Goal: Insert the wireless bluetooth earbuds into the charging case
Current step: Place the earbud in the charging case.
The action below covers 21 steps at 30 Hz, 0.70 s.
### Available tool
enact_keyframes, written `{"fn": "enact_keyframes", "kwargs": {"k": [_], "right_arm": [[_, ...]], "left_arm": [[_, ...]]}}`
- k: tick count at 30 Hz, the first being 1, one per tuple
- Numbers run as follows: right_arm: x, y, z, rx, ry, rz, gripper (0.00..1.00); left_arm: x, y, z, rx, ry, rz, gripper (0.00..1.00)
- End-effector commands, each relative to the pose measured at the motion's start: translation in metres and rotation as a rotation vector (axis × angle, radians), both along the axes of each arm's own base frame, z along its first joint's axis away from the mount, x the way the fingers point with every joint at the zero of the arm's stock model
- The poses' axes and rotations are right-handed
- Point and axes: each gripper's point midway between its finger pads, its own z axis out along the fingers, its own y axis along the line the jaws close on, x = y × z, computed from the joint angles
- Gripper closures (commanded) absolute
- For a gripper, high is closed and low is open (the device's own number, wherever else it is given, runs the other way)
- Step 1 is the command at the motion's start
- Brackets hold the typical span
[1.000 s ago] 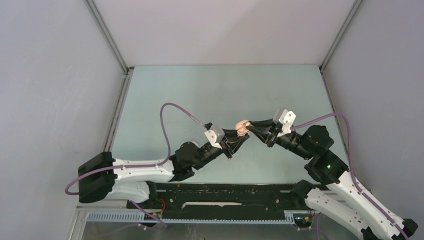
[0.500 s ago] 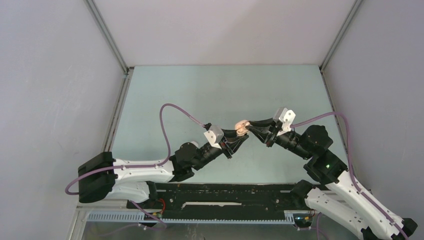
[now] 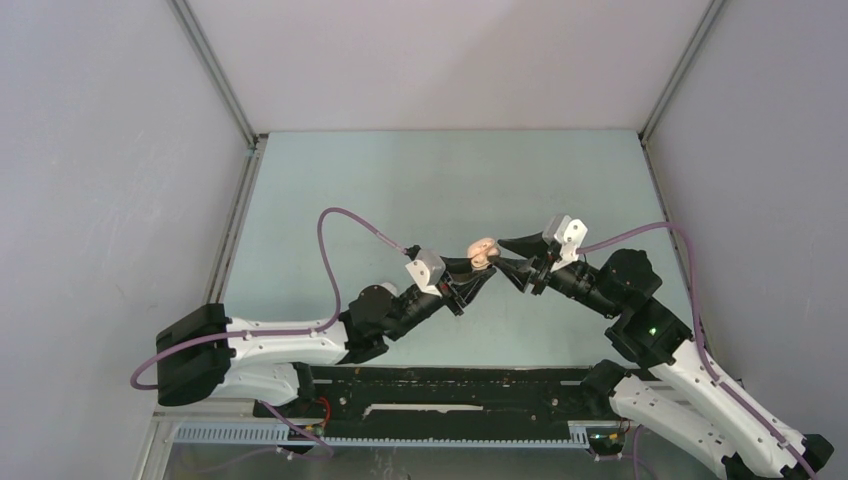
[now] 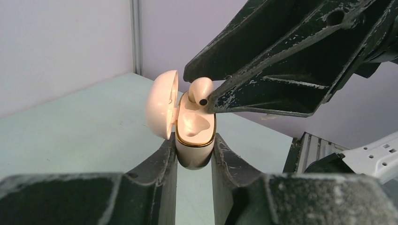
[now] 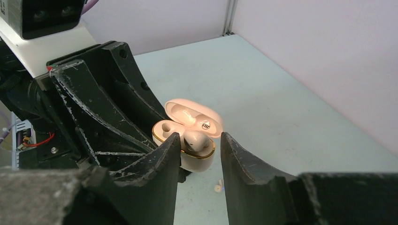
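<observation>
A beige-pink charging case (image 4: 195, 140) with a gold rim is held above the table, its lid (image 4: 162, 103) swung open. My left gripper (image 4: 194, 145) is shut on the case's lower body. One beige earbud (image 5: 195, 139) sits in the case's near slot, rounded bud end up; the other slot is bare. My right gripper (image 5: 200, 136) straddles that earbud with its jaws open, a gap showing beside the bud. In the top view the case (image 3: 483, 250) hangs mid-table between the left gripper (image 3: 478, 272) and the right gripper (image 3: 503, 255). A second small earbud (image 5: 218, 187) lies on the table below.
The pale green table (image 3: 420, 180) is walled by white panels on three sides. A black rail (image 3: 450, 385) runs along the near edge between the arm bases. The left arm's purple cable (image 3: 340, 225) loops above the table.
The right gripper's jaws have spread apart and let go of the earbud, which now rests in the case. The left gripper and the case have barely moved.
</observation>
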Motion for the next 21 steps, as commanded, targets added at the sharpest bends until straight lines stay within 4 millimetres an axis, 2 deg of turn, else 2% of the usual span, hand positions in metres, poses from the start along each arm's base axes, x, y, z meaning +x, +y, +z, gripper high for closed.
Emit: {"fn": "enact_keyframes", "kwargs": {"k": [1,4,6,10,14,18,21], "right_arm": [[-0.002,0.002,-0.005,-0.007,0.015,0.014,0.6],[-0.001,0.002,-0.004,-0.002,0.009,0.009,0.6],[-0.001,0.002,-0.001,0.004,0.002,0.009,0.56],[-0.008,0.0,0.006,-0.017,0.005,0.041,0.26],[-0.039,0.002,0.019,-0.078,0.053,0.213,0.03],[-0.043,-0.009,0.056,-0.038,0.084,0.239,0.0],[-0.037,-0.018,0.07,-0.038,0.127,0.242,0.0]], "left_arm": [[-0.002,0.007,0.027,-0.103,-0.018,0.008,1.0],[-0.002,0.007,0.026,-0.101,-0.016,0.006,1.0],[-0.002,0.006,0.025,-0.099,-0.015,0.005,1.0],[-0.002,0.006,0.022,-0.085,-0.01,0.005,1.0],[-0.003,0.004,0.016,-0.058,-0.007,-0.007,1.0],[-0.005,0.005,0.01,-0.047,0.003,-0.013,1.0],[-0.006,0.006,0.005,-0.045,0.013,-0.018,1.0]]}}
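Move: The earbud already standing in its case slot lies just beyond the right fingertips, about 2 cm left and 1 cm ahead of the right hand, level with it. The case body is roughly 3 cm left and level front to back, 1 cm lower; its open lid is some 3 cm left and 3 cm ahead. From the left hand, gripping the case, the earbud is about 2 cm ahead, 1 cm right and 2 cm up. Right fingers spread wide around the earbud, back off 2 cm, then rise about 5 cm away; left keeps holding the case. ##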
